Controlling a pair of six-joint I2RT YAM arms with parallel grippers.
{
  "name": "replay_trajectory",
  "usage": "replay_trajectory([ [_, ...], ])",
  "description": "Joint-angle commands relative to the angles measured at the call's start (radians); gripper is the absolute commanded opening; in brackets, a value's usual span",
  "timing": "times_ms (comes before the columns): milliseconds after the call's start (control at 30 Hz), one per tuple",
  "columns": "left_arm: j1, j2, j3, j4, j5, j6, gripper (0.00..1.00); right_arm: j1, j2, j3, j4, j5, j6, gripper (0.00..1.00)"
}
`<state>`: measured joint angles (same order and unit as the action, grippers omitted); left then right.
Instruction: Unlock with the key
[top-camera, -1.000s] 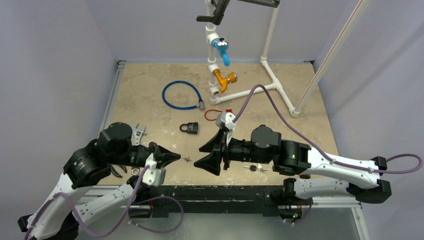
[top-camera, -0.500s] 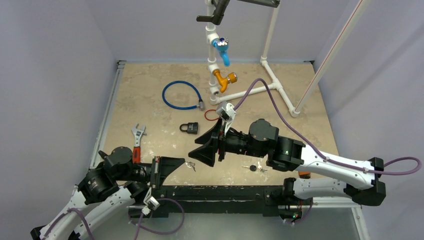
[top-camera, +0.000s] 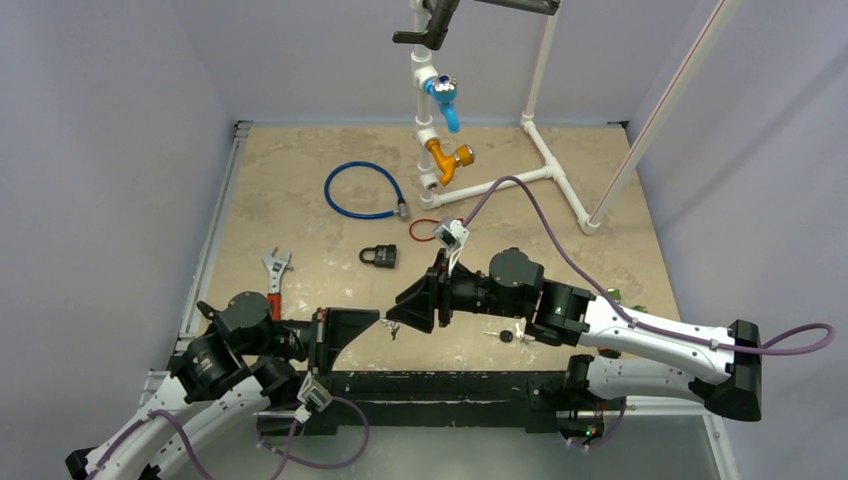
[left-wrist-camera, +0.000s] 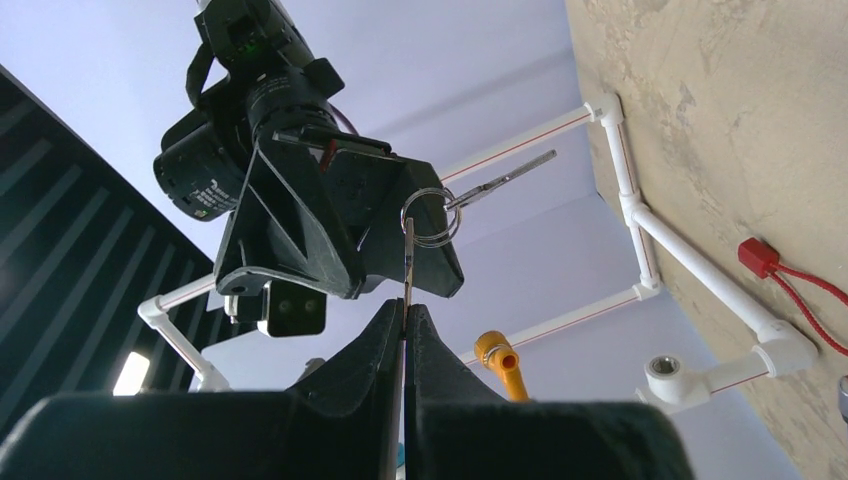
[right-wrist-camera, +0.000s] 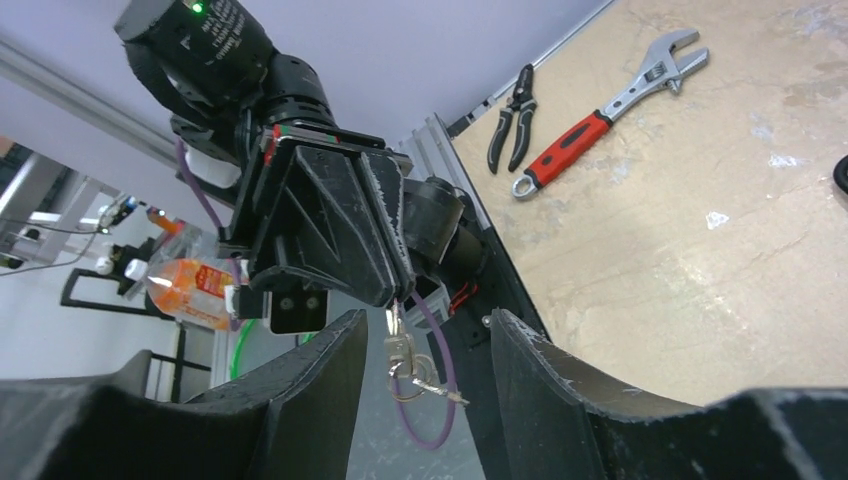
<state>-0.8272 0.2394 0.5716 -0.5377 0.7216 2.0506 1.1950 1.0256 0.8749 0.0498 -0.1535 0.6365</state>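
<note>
A small silver key (left-wrist-camera: 408, 262) on a ring (left-wrist-camera: 431, 216) with a second key sticks up from my left gripper (left-wrist-camera: 405, 308), which is shut on its blade. In the right wrist view the same key bunch (right-wrist-camera: 400, 352) hangs between the fingers of my right gripper (right-wrist-camera: 428, 322). That gripper is open, with a gap on each side of the key. From above, both gripper tips meet near the table's front edge around the key (top-camera: 392, 328). The black padlock (top-camera: 379, 256) lies on the table behind them, apart from both grippers.
Another key set (top-camera: 510, 335) lies by the right arm. A blue cable lock (top-camera: 362, 190) and a red cable (top-camera: 424, 231) lie farther back. A red-handled wrench (top-camera: 272, 282) is at the left, pliers (right-wrist-camera: 510, 132) beside it. A white pipe frame (top-camera: 545, 165) with taps stands behind.
My left arm turned its gripper, keeping the key. The right gripper moved only a little, and its fingers narrowed slightly.
</note>
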Motion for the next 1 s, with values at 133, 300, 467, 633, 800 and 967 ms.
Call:
replay_trajectory([
  [133, -0.003, 0.024, -0.020, 0.099, 0.001, 0.419, 0.00, -0.009, -0.035, -0.041, 0.128, -0.089, 0.056, 0.38],
  [300, -0.003, 0.037, -0.030, 0.129, -0.027, 0.424, 0.00, -0.013, -0.002, -0.042, 0.160, -0.143, 0.068, 0.36],
  [467, -0.003, 0.027, -0.031, 0.123, -0.039, 0.422, 0.00, -0.021, 0.005, -0.036, 0.147, -0.142, 0.068, 0.35],
  [633, -0.003, 0.025, -0.035, 0.136, -0.044, 0.415, 0.00, -0.035, 0.008, -0.035, 0.122, -0.140, 0.068, 0.34],
  [800, -0.003, 0.029, -0.036, 0.154, -0.047, 0.414, 0.00, -0.057, 0.006, -0.063, 0.148, -0.172, 0.098, 0.32],
  [967, -0.003, 0.041, -0.039, 0.185, -0.053, 0.416, 0.00, -0.077, 0.015, -0.077, 0.187, -0.223, 0.127, 0.23],
])
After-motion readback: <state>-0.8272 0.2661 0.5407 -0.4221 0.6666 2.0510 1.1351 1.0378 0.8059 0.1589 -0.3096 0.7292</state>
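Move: The head of the held key, with its ring and a loose-hanging key, lies about 2 cm to the right hand's left, some 1 cm back and 1 cm below; the left fingers grip its blade, the head about 3 cm to that hand's right, level fore and aft, about 1 cm lower. From the right hand, the padlock lies some 17 cm ahead, 6 cm left; the loose keys 2 cm ahead, 21 cm right, both about 28 cm below. The key's head is brought in between the right fingers: still pinching the blade, the left hand carries it forward about 1.5 cm. The right hand eases back and slightly up by about 1 cm, then creeps partly forward again and sinks, turning a few degrees counter-clockwise while its half-open fingers close to roughly a quarter, without visibly gripping yet. ##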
